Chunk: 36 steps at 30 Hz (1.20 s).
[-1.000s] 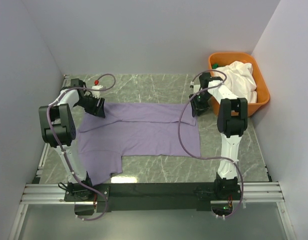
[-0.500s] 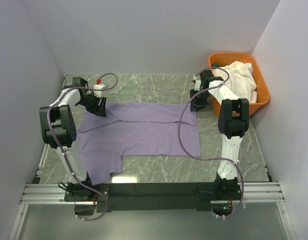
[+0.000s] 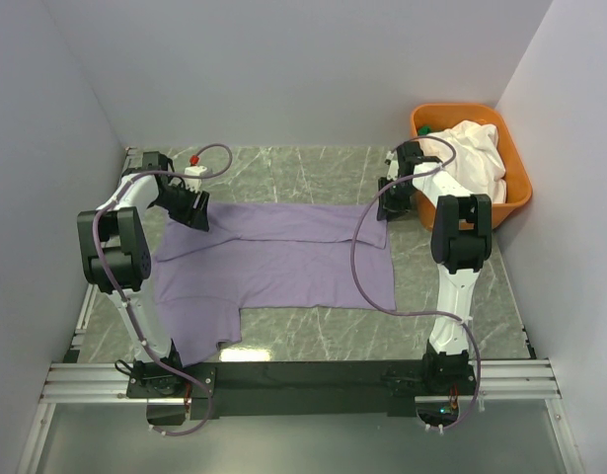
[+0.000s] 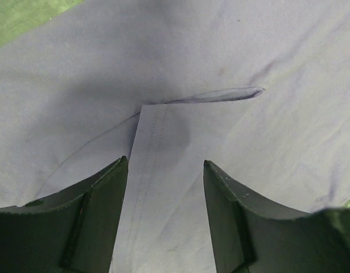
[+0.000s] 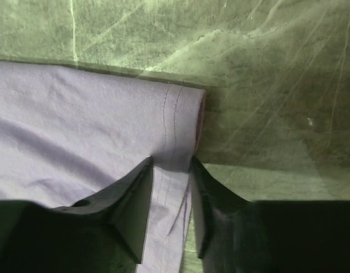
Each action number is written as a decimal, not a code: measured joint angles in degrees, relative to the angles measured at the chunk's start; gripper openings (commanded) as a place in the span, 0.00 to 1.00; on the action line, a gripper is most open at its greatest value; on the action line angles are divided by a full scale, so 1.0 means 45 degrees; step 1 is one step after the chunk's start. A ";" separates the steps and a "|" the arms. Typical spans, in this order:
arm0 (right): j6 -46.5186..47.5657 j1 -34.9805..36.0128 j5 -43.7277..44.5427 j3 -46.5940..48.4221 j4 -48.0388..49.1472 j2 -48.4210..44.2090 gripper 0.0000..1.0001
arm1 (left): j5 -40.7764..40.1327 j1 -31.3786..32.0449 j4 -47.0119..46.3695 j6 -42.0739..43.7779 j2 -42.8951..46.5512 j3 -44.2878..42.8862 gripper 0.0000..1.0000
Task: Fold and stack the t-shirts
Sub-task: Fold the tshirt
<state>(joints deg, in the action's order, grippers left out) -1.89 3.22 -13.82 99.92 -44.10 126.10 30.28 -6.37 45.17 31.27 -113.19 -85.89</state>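
The lavender t-shirt lies spread flat on the marbled table. My left gripper is down at its far left corner. In the left wrist view the jaws stand open on either side of a stitched hem, with the cloth lying flat between them. My right gripper is at the far right corner. Its jaws stand narrowly apart astride the stitched edge, which looks slightly creased between them. The white t-shirt is heaped in the orange tub.
The orange tub sits at the far right against the wall, just right of my right arm. Grey walls close in the table on the left, back and right. A small white fixture with a red knob is mounted on the left gripper.
The left gripper stayed at the far left corner of the shirt. The right gripper edged a little toward the back, and its jaws drew slightly closer together.
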 measured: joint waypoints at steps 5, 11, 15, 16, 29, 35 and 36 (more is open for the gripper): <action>-0.0092 -0.0010 -0.0136 -0.0019 0.0049 0.0000 0.24 | -0.0034 0.0000 0.0015 0.0000 0.0000 -0.0005 0.61; -0.0160 -0.0015 -0.0126 -0.0039 0.0155 0.0000 0.16 | -0.0044 0.0000 0.0024 0.0005 0.0000 -0.0005 0.61; -0.0141 -0.0015 0.0107 -0.0039 0.0180 0.0000 0.27 | -0.0049 0.0000 0.0024 0.0005 0.0000 -0.0005 0.61; -0.0126 -0.0019 0.0194 -0.0039 0.0175 0.0000 0.28 | -0.0049 0.0000 0.0024 0.0000 0.0000 -0.0005 0.61; 0.0024 -0.0029 0.0510 0.0160 -0.0092 0.0000 0.08 | -0.0049 0.0019 0.0024 0.0000 0.0000 -0.0005 0.60; 0.0068 -0.0034 0.0481 0.0413 -0.0121 0.0005 0.00 | -0.0049 0.0019 0.0024 0.0000 0.0000 -0.0005 0.60; 0.0073 -0.0034 0.0481 0.0471 -0.0136 0.0010 0.00 | -0.0049 0.0019 0.0024 0.0000 0.0000 -0.0005 0.60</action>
<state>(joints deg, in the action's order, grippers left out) -1.56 3.07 -11.66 102.04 -44.71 126.15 30.06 -6.28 45.28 31.27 -113.19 -85.91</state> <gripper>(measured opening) 0.008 0.605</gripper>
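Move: Just right of and below the right hand, within about 1 cm, lies the t-shirt's right sleeve edge. Its far corner is roughly 4 cm ahead and 2 cm to the right; the folded layer's near corner is about 7 cm back and 1 cm to the right, both some 1 cm lower than the hand. The orange bin's middle stands about 10 cm ahead, 20 cm right and 5 cm higher. From the left hand, that sleeve edge is some 42 cm right, 4 cm ahead and 4 cm lower. Closing on the sleeve edge, the right hand draws its fingers partly together, lets them open slightly again while easing about 1 cm to the right, then shuts them completely at the hem, which the tips pinch. With the fingers shut it begins to rise about 1 cm, with a touch of forward, barely tilting. ##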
